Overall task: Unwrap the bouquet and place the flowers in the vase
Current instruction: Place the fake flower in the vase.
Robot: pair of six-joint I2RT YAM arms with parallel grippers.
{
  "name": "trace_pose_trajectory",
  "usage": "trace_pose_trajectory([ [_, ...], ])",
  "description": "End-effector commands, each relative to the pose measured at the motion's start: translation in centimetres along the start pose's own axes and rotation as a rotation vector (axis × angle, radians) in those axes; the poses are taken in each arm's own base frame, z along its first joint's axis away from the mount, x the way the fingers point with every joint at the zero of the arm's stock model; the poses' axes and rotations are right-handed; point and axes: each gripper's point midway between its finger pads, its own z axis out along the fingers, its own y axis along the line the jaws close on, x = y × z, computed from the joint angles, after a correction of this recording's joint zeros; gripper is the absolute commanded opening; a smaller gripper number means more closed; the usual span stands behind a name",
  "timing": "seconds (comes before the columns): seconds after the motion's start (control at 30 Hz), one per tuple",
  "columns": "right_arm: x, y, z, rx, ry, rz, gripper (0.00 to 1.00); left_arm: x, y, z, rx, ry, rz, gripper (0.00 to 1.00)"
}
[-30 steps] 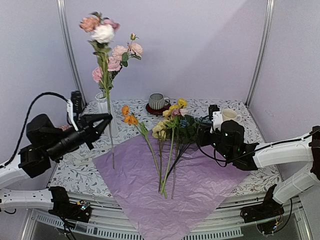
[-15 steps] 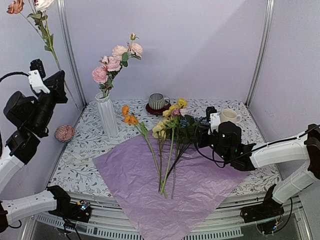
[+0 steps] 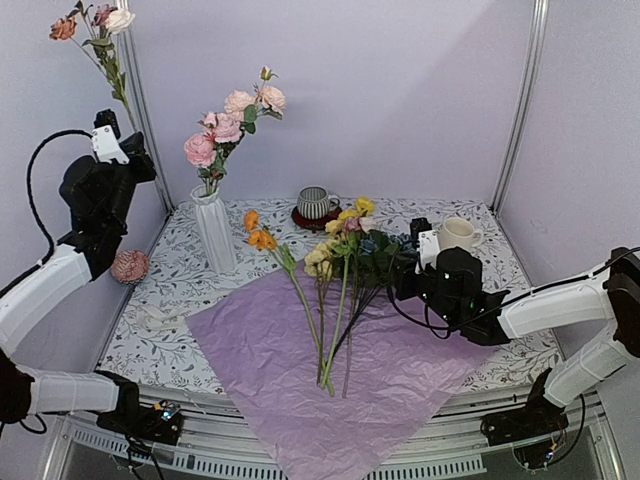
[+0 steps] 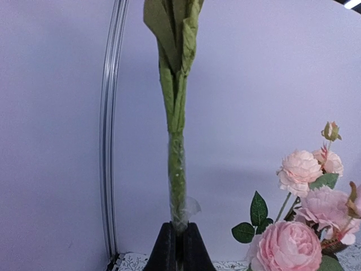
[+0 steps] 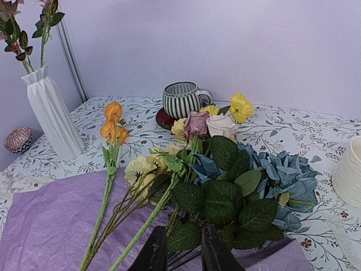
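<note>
The lilac paper (image 3: 300, 400) (image 5: 45, 226) lies spread flat under the loose flowers (image 3: 340, 260) (image 5: 225, 169). The white ribbed vase (image 3: 214, 232) (image 5: 51, 116) stands behind its left corner and holds pink blooms (image 4: 287, 248). My left gripper (image 3: 128, 140) (image 4: 179, 226) is raised high at the left, left of and above the vase. It is shut on the green stem (image 4: 176, 164) of a flower whose blooms (image 3: 92, 22) point up. My right gripper (image 3: 398, 277) (image 5: 179, 240) sits low over the paper, part open around the dark stems and a leaf of the blue roses (image 5: 282, 175).
A grey striped mug (image 3: 316, 203) (image 5: 181, 99) sits on a dark red saucer at the back. A cream mug (image 3: 458, 232) (image 5: 350, 175) stands behind my right arm. A small patterned bowl and pale ribbon (image 3: 160, 318) lie at the left. Metal frame posts (image 3: 140, 100) rise at the rear corners.
My left arm swung from low beside the vase up to the left, carrying its flower upright. The right gripper edged slightly forward at the blue rose stems.
</note>
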Motion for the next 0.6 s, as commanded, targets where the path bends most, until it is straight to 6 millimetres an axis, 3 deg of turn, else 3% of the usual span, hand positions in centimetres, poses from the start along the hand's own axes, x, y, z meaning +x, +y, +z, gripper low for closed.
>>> trace_pose_trajectory([
  [0.0, -0.9, 0.8, -0.5, -0.057, -0.027, 0.026, 0.23, -1.9, -0.1, 2.4, 0.005, -0.096, -0.025, 0.00],
  [0.23, -0.8, 0.1, -0.5, -0.022, -0.042, -0.009, 0.22, -2.4, -0.4, 3.6, 0.035, -0.153, 0.006, 0.00],
  [0.4, -0.3, -0.4, 0.2, 0.018, -0.057, -0.046, 0.23, -4.0, -1.1, 5.2, 0.059, -0.166, 0.038, 0.00],
  [0.57, -0.3, 0.4, 0.3, -0.026, -0.060, -0.064, 0.23, -2.6, -1.1, 7.1, 0.047, -0.157, 0.010, 0.00],
])
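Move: The white vase that the held rose stems are meant for stands about 14 cm ahead of the left gripper and some 16 cm to its right, its middle roughly 30 cm lower. The pink roses already in it are about 14 cm ahead and 23 cm right, near hand height. The patterned bowl sits low, some 14 cm ahead and 6 cm left. From the right gripper, the vase is about 19 cm ahead and 42 cm left, nearly level. Keep the rose stems pinched in the left gripper and carry them forward about 5 cm, staying left of the vase; most of that reach comes first, level. Then ease the forward travel and lift some 5 cm, tipping the fingers up nearly 10 degrees so the stems ride higher beside the standing roses. ##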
